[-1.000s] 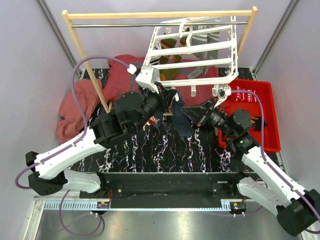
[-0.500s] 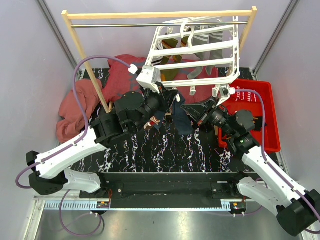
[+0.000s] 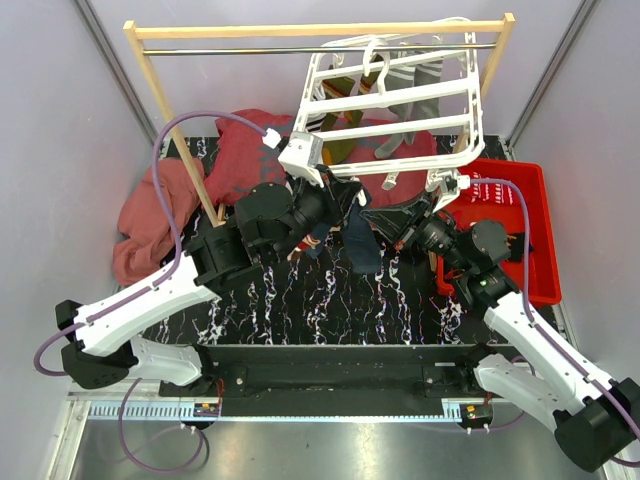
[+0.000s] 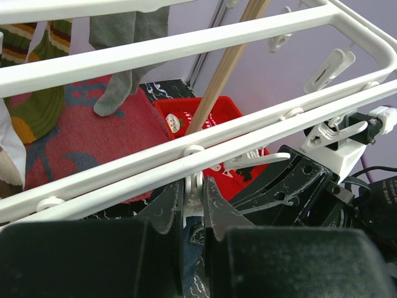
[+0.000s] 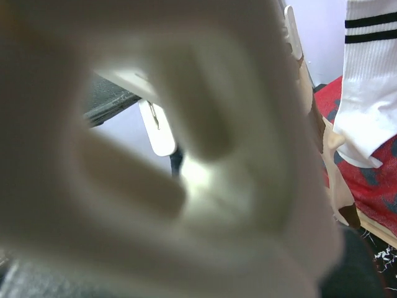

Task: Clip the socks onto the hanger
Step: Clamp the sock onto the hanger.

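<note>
The white hanger (image 3: 392, 98) hangs tilted from the rail, with several socks clipped on: white with dark stripes (image 3: 398, 64), grey (image 4: 121, 59) and olive striped (image 4: 38, 93). My left gripper (image 4: 193, 189) is shut on a small white clip (image 4: 194, 181) under the hanger's near bar. A navy sock (image 3: 362, 240) hangs just below that clip, its top at my right gripper (image 3: 378, 218), which is shut on it. The right wrist view is filled by blurred white hanger plastic (image 5: 205, 161), and its own fingers are hidden. A white striped sock (image 5: 371, 81) shows at that view's right edge.
A wooden rail frame (image 3: 320, 30) stands at the back with its left post (image 3: 180, 140) slanting down to the mat. Red cloths (image 3: 150, 215) lie at the left and under the hanger (image 3: 245, 150). A red bin (image 3: 520, 190) sits at the right.
The hanger's near edge has risen and tipped a little. My left gripper moved slightly right with the clip, and my right gripper hardly moved.
</note>
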{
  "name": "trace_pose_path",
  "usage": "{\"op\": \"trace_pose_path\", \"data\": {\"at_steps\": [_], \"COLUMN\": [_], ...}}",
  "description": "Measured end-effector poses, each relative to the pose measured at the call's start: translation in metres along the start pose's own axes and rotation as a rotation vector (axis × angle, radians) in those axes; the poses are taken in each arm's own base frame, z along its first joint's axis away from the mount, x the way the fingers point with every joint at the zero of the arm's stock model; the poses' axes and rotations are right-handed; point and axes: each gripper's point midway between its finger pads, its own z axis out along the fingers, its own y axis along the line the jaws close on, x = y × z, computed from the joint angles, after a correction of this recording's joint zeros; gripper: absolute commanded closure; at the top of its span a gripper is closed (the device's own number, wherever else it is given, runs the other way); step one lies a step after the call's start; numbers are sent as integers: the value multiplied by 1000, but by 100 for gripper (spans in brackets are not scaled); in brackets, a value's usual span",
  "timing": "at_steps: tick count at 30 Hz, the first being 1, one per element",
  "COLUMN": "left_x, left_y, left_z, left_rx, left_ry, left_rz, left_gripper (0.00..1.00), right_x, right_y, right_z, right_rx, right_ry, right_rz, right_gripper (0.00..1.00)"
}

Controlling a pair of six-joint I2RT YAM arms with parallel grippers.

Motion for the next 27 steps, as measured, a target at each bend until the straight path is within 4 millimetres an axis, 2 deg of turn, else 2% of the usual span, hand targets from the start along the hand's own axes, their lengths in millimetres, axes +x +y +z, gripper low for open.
{"op": "trace_pose_path", "data": {"at_steps": [15,18,19,25,26,27], "left_x": [2,4,5,7,7,8], "left_y": [-4,-4,-4,-4,-4,-5], "left_z": [4,6,6,8,8,8], "left_rx": [14,12,12,12,12,13], "left_ry": [1,4,6,10,11,12], "left_rz": [-8,-6,-5,-5,-5,-4], "left_gripper": [90,82,76,56,49,46], "right_x": [-4,-9,-10,-10,-10,-10], "right_y": [4,8,9,10,10,10], "right_z": [0,0,0,-1,-1,-1], "right_rx": [-10,-18,-21,-24,-24,-24], "right_ry": [-11,-20,-22,-23,-23,-23], "right_rz": [-6,-12,-14,-16,-16,-16], "right_gripper": [100,100,100,100,100,100]}}
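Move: The left fingers already pinch the hanger clip right at their tips, with the hanger's near rail some 3 cm above and 1 cm ahead. The blue sock hangs about 10 cm below and 2 cm back, and the next clip sits roughly 6 cm to the right and 2 cm ahead. From the right hand, the pinched clip is about 1 cm ahead, 2 cm left and 5 cm up. Left hand eases 1 cm right, then opens, releasing the clip; shut right hand rises about 1 cm. ##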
